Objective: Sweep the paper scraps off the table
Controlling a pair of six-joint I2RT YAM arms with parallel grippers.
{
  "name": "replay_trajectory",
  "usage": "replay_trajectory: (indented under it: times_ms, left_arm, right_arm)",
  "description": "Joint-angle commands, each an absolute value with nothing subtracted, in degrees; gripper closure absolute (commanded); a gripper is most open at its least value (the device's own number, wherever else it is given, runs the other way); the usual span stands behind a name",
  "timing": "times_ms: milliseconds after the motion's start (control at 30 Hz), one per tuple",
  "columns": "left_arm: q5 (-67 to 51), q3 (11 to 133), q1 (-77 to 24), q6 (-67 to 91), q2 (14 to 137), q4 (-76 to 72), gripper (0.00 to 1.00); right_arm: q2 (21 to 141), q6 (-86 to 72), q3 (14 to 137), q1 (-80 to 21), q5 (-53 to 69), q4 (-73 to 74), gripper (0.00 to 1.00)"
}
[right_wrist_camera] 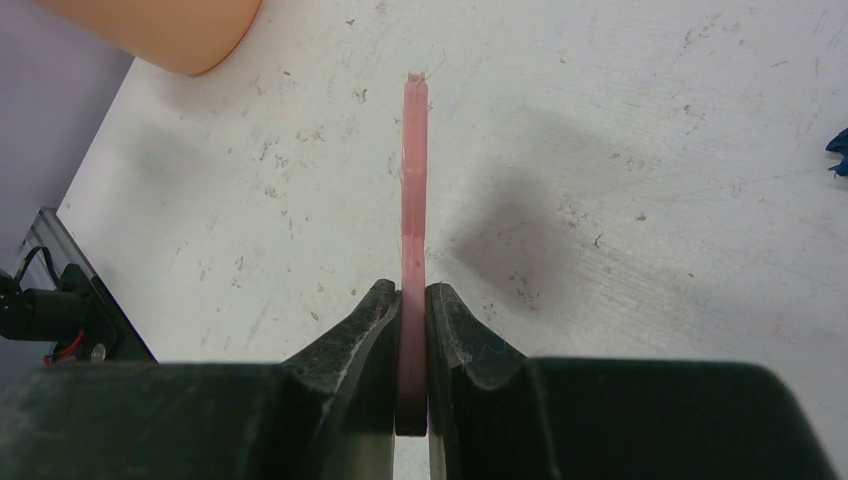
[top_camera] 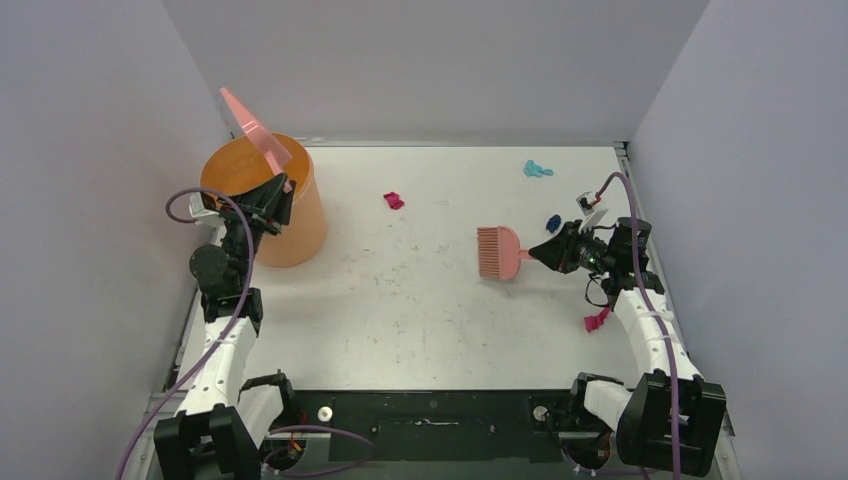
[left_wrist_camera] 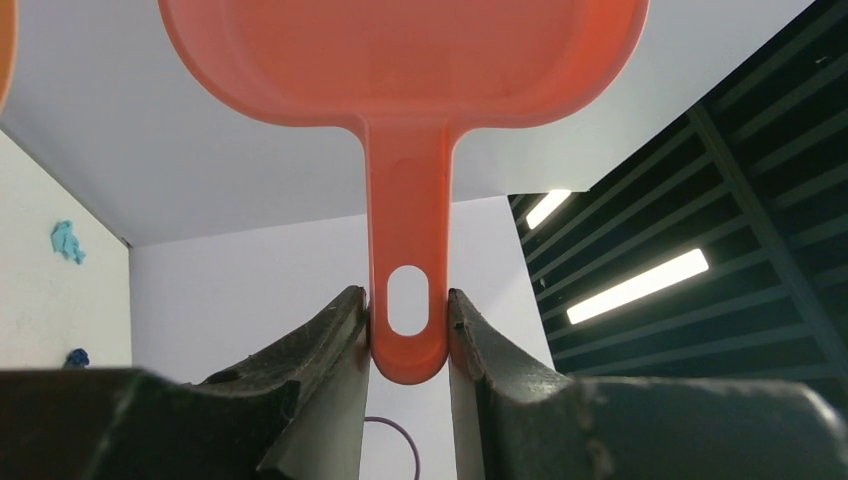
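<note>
Paper scraps lie on the white table [top_camera: 400, 310]: a magenta one [top_camera: 394, 200] mid-back, a teal one [top_camera: 536, 169] at the back right, a dark blue one [top_camera: 552, 222] and a magenta one [top_camera: 597, 320] beside the right arm. My left gripper [top_camera: 275, 192] is shut on the handle of the pink dustpan [top_camera: 252, 128], which is tipped upright over the orange bucket [top_camera: 285, 225]. In the left wrist view the dustpan handle [left_wrist_camera: 408, 200] sits clamped in the left gripper [left_wrist_camera: 408, 320]. My right gripper [top_camera: 546, 252] is shut on the pink brush [top_camera: 497, 252], held above the table and seen edge-on [right_wrist_camera: 414, 190] in the right gripper [right_wrist_camera: 413, 300].
Grey walls close in the table on the left, back and right. The bucket stands at the back left corner and shows as the bucket's side [right_wrist_camera: 170, 30] in the right wrist view. The teal scrap [left_wrist_camera: 67, 241] and the dark blue scrap [left_wrist_camera: 77, 356] show in the left wrist view.
</note>
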State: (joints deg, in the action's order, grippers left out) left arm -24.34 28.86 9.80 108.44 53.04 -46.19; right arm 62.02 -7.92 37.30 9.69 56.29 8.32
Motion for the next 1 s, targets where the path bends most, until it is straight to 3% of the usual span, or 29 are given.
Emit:
replay_trajectory:
  times_ms: [0, 100, 300, 467, 567, 700, 967]
  left_arm:
    - [-27.48, 33.09, 10.02, 104.64, 54.62, -49.46, 1.0]
    - [-30.72, 36.65, 9.93, 99.36, 54.74, -44.84, 1.0]
    - [-33.81, 52.16, 6.64, 77.3, 55.37, -21.92, 1.0]
    - [-28.9, 64.81, -5.21, 56.65, 58.32, -1.46, 1.0]
    - [-25.01, 70.11, -14.13, 45.42, 60.18, 10.83, 1.0]
    - [-19.1, 72.6, -23.43, 32.71, 60.82, 24.71, 1.0]
    - [-11.17, 74.3, -43.63, 17.91, 67.53, 42.43, 1.0]
  right_arm:
    - [60.29, -6.42, 40.17, 9.59, 57.39, 6.31, 0.95]
    - [60.27, -6.4, 40.17, 9.58, 57.39, 6.36, 0.95]
    - [60.49, -6.25, 40.25, 9.58, 56.89, 6.24, 0.95]
    - [60.04, -6.72, 42.12, 9.87, 56.68, 6.61, 0.95]
    - [61.47, 0.8, 52.18, 10.11, 56.02, 19.52, 0.95]
    - [63.19, 14.76, 67.9, 10.42, 47.48, 38.1, 0.95]
    - [63.76, 31.72, 82.54, 10.63, 17.37, 56.56, 0.95]
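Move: My left hand holds the emptied dustpan by the bin, whose middle is about 10 cm ahead, 11 cm left and 25 cm below. The dark blue scrap is some 17 cm ahead and 55 cm right of that hand, and about 21 cm ahead, 12 cm right and 16 cm below my right hand with the brush. From the right hand, the teal scrap lies around 39 cm ahead and 11 cm right, the magenta scrap 6 cm back and 17 cm right. I swing the dustpan away from the bin with my left hand, about 20 cm right and 8 cm back, rising first and then sinking below where it began, while I roll the pan out of its dumping tilt and turn it clockwise. Partway through, my right hand lifts the brush some 15 cm, drifting right and tilting it; both grips hold. ##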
